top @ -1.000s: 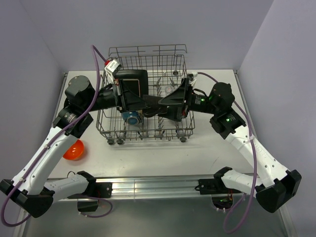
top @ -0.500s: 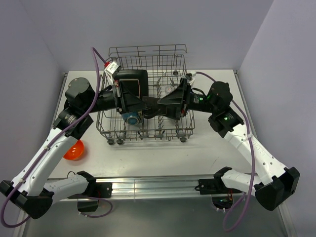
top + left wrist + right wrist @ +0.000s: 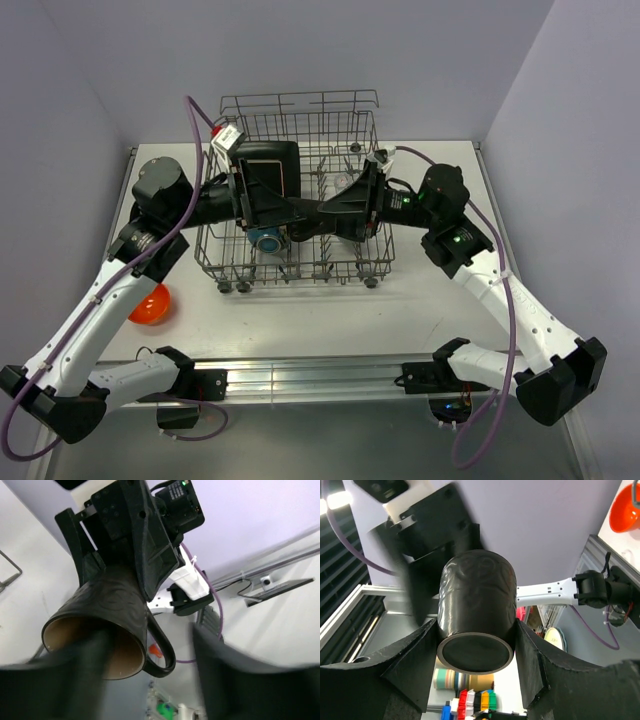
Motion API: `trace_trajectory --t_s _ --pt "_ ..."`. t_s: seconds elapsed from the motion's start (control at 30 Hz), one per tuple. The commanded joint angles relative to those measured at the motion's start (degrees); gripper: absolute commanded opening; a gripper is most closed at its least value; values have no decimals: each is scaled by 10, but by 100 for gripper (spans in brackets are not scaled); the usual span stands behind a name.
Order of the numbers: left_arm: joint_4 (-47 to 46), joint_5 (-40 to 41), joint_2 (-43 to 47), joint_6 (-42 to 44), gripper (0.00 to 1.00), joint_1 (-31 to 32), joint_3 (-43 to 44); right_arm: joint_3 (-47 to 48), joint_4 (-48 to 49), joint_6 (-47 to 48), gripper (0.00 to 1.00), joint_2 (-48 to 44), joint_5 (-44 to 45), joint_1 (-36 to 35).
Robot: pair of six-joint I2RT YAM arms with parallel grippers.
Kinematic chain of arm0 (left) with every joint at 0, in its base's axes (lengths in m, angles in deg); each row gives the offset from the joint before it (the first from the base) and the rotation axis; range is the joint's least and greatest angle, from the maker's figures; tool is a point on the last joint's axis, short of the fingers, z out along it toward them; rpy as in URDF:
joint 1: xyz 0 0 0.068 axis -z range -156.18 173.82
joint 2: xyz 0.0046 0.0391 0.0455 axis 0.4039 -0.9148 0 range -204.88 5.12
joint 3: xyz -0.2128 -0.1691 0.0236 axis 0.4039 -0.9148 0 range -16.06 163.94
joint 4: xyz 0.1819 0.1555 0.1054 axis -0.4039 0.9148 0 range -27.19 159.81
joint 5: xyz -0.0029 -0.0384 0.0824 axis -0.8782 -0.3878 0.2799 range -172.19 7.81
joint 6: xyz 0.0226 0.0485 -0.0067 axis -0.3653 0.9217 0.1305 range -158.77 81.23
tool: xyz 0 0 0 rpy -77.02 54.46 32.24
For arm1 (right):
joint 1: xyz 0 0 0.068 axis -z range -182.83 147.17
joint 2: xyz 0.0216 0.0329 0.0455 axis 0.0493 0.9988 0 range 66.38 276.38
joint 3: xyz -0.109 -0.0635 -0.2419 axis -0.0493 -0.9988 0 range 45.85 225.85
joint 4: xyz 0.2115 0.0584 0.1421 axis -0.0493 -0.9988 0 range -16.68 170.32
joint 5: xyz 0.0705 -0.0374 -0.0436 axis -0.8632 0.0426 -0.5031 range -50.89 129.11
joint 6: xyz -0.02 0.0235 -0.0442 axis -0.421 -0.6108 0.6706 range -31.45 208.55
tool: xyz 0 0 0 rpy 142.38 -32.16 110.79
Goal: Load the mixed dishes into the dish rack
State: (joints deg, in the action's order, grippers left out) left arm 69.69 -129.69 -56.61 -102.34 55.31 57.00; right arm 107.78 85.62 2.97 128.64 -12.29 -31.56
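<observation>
The dark brown mug (image 3: 476, 612) lies on its side between my right gripper's (image 3: 475, 637) two fingers, base toward the camera, held in the air over the dish rack (image 3: 300, 98). In the left wrist view the mug (image 3: 107, 615) shows its open mouth and handle. My left gripper (image 3: 150, 647) is open, one blurred finger in front of the mug's mouth, the other beyond the handle. Both grippers meet above the rack's middle (image 3: 300, 218). The black square plate (image 3: 268, 165) and blue bowl (image 3: 265, 238) are in the rack. The orange bowl (image 3: 148, 303) lies on the table.
A small clear glass (image 3: 343, 181) stands in the rack's right half. The pale green cup is hidden. The white table (image 3: 430, 290) ends at a metal rail (image 3: 310, 375) at the near edge. Purple-grey walls close in on three sides.
My right gripper has carried the mug a little to the left, closer to my left gripper. The left fingers are blurred with motion around the mug.
</observation>
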Motion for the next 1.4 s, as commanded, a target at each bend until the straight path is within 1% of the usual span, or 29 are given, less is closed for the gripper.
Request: trace_trajectory --t_s 0.0,0.03,0.07,0.1,0.13,0.17,0.23,0.27,0.3,0.33,0.37,0.4,0.43,0.47,0.5,0.53,0.57,0.63,0.73,0.87,0.93,1.13,1.37 --pt "-15 8 6 9 96 2 12 26 9 9 0 -12 9 -3" --pt "-1 16 9 27 99 -3 17 25 7 12 0 -12 9 -2" --pt "17 42 12 39 99 -7 25 25 1 22 0 -13 12 0" --pt "64 58 20 51 99 -12 41 25 -13 28 0 -13 12 1" --pt "86 73 26 70 99 -33 46 25 -25 37 0 -14 14 2" --pt "107 109 34 78 99 -45 52 28 -54 64 0 -14 21 3" --pt "201 168 56 106 99 -81 71 47 -113 107 0 -11 33 5" --pt "243 205 60 116 99 -90 83 60 -201 171 0 -7 45 6" --pt "287 284 63 126 99 -98 111 77 -250 209 0 7 75 6" --pt "378 327 63 136 99 -106 126 111 -293 242 0 15 94 5" --pt "422 371 60 136 99 -107 141 128 -371 307 0 29 115 4" --pt "463 444 55 135 99 -110 165 147 -405 336 0 37 162 4" --pt "523 470 53 130 99 -113 170 184 -435 362 0 44 189 3" --pt "546 495 52 124 99 -114 175 202 -467 411 0 54 212 3" --pt "566 517 52 117 99 -115 173 221 -519 434 0 77 234 3" --pt "581 547 55 99 99 -117 169 251 -539 452 0 87 274 3" --pt "601 558 59 88 99 -117 163 259 -563 483 0 106 291 3" --pt "605 576 82 54 99 -118 133 281 -578 503 0 123 333 -1" --pt "607 584 118 19 99 -118 87 308 -603 534 0 160 370 -17" --pt "630 577 130 8 99 -118 68 332 -624 555 0 204 436 -43" --pt "641 574 124 18 98 -118 74 327 -624 560 0 217 440 -48" --pt "684 610 117 12 99 -118 96 296 -591 575 0 251 450 -52" --pt "698 600 116 4 99 -118 87 298 -572 603 0 298 474 -55"
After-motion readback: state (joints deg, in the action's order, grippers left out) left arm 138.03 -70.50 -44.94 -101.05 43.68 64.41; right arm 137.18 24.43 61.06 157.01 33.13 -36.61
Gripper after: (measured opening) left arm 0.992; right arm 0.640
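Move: For the right hand, which already grips the black mug, the rack's front-right tines lie about 12 cm ahead, 4 cm to the right and some 30 cm below. At about that depth too, the green cup is 18 cm ahead and 6 cm right of the hand, the blue bowl 17 cm ahead and 14 cm left. The orange bowl is roughly 38 cm to the left hand's left, 2 cm ahead and 42 cm below. Down some 20 cm and forward about 11, the right hand carries the black mug towards the front-right of the rack, keeping its grip as its fingers swing from pointing left to steeply down. The left hand opens wide, clears the mug and draws some 20 cm left, dipping about 15 as it turns its fingers forward and down, nearer the orange bowl. ##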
